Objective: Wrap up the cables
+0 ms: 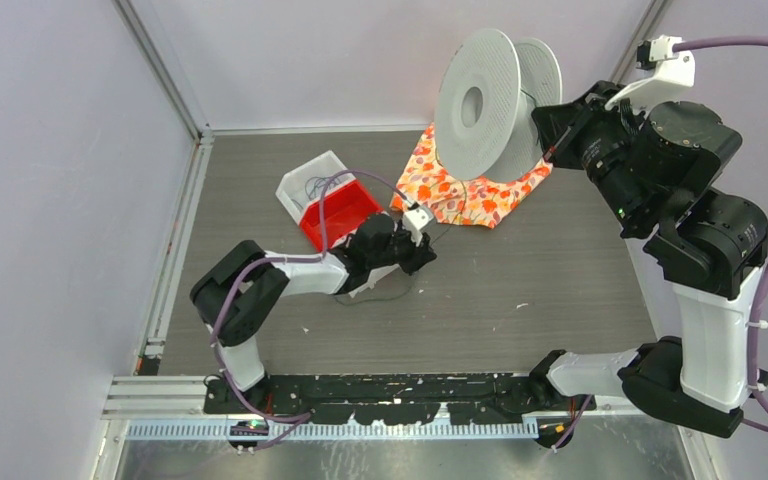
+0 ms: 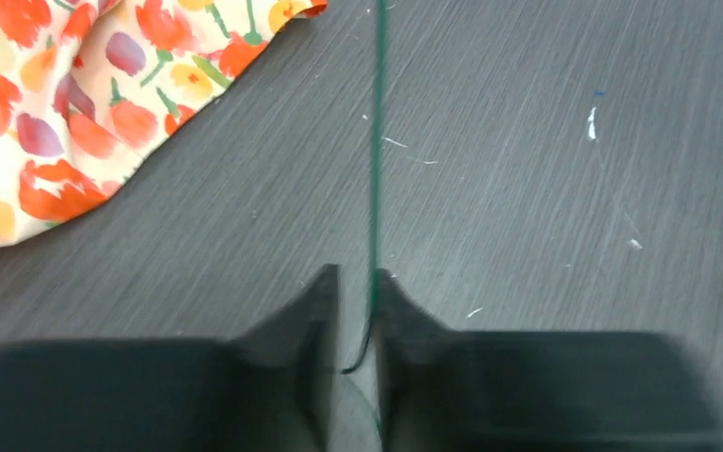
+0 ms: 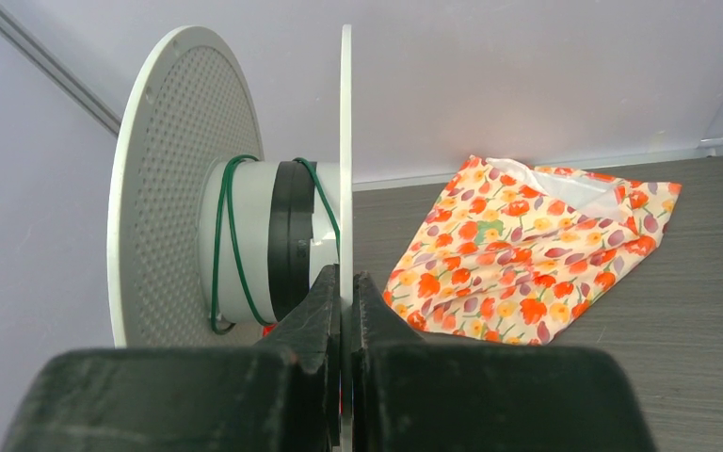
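Observation:
A thin dark green cable runs straight across the table and passes between my left gripper's fingers, lying against the right one. The jaws stand a narrow gap apart, wider than the cable, so the gripper is open. From above, the left gripper is low over the table's middle, with loose cable trailing beneath it. My right gripper is shut on the thin rim of a white spool, held up on edge at the back. A few turns of green cable circle the spool's hub.
A floral orange cloth lies under and in front of the spool, and its edge shows in the left wrist view. A red bin and a white bin sit behind the left arm. Walls close in three sides.

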Robot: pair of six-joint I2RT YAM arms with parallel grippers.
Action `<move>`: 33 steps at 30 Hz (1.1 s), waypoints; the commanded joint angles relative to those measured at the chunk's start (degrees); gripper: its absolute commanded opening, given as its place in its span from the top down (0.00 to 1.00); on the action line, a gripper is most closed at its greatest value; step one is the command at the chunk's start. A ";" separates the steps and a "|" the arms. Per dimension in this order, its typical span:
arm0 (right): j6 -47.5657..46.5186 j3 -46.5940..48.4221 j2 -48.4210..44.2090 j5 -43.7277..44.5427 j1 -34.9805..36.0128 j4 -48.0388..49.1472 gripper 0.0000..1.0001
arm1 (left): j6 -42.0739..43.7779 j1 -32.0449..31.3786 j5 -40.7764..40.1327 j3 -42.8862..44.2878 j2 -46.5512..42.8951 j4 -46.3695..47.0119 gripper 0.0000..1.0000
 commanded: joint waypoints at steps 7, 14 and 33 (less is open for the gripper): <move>-4.26 -2.08 1.44 13.52 -0.02 5.90 1.00 | -14.54 -0.20 9.44 11.62 -18.42 -34.60 1.00; -0.82 -3.35 7.95 9.01 -9.05 4.82 1.00 | -11.94 -3.60 24.29 26.11 -25.72 -73.43 1.00; 1.04 -16.43 20.31 -1.36 -18.64 3.88 1.00 | 3.94 -3.92 30.92 68.30 -22.05 -92.06 1.00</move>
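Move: The green cable runs between the left hand's nearly closed pads, right at its hand point, and leads up to the spool, some 45 cm above this hand, about 8 cm to its right and 3 cm ahead. The white bin is roughly 14 cm left, level with it. From the right hand, the spool it grips is 8 cm ahead, 5 cm left and 3 cm above; the orange cloth lies 24 cm ahead, 6 cm left, 53 cm below. The green cable is pinched as the left fingers finish closing; the left hand then draws it back some 23 cm, up 31 cm and about 10 cm left, swinging roughly 35 degrees clockwise. Meanwhile the spool, still held by its flange, is lowered 18 cm and carried 15 cm forward by the right hand towards the orange cloth, tipping nose-down about 25 degrees and turning clockwise 20. ##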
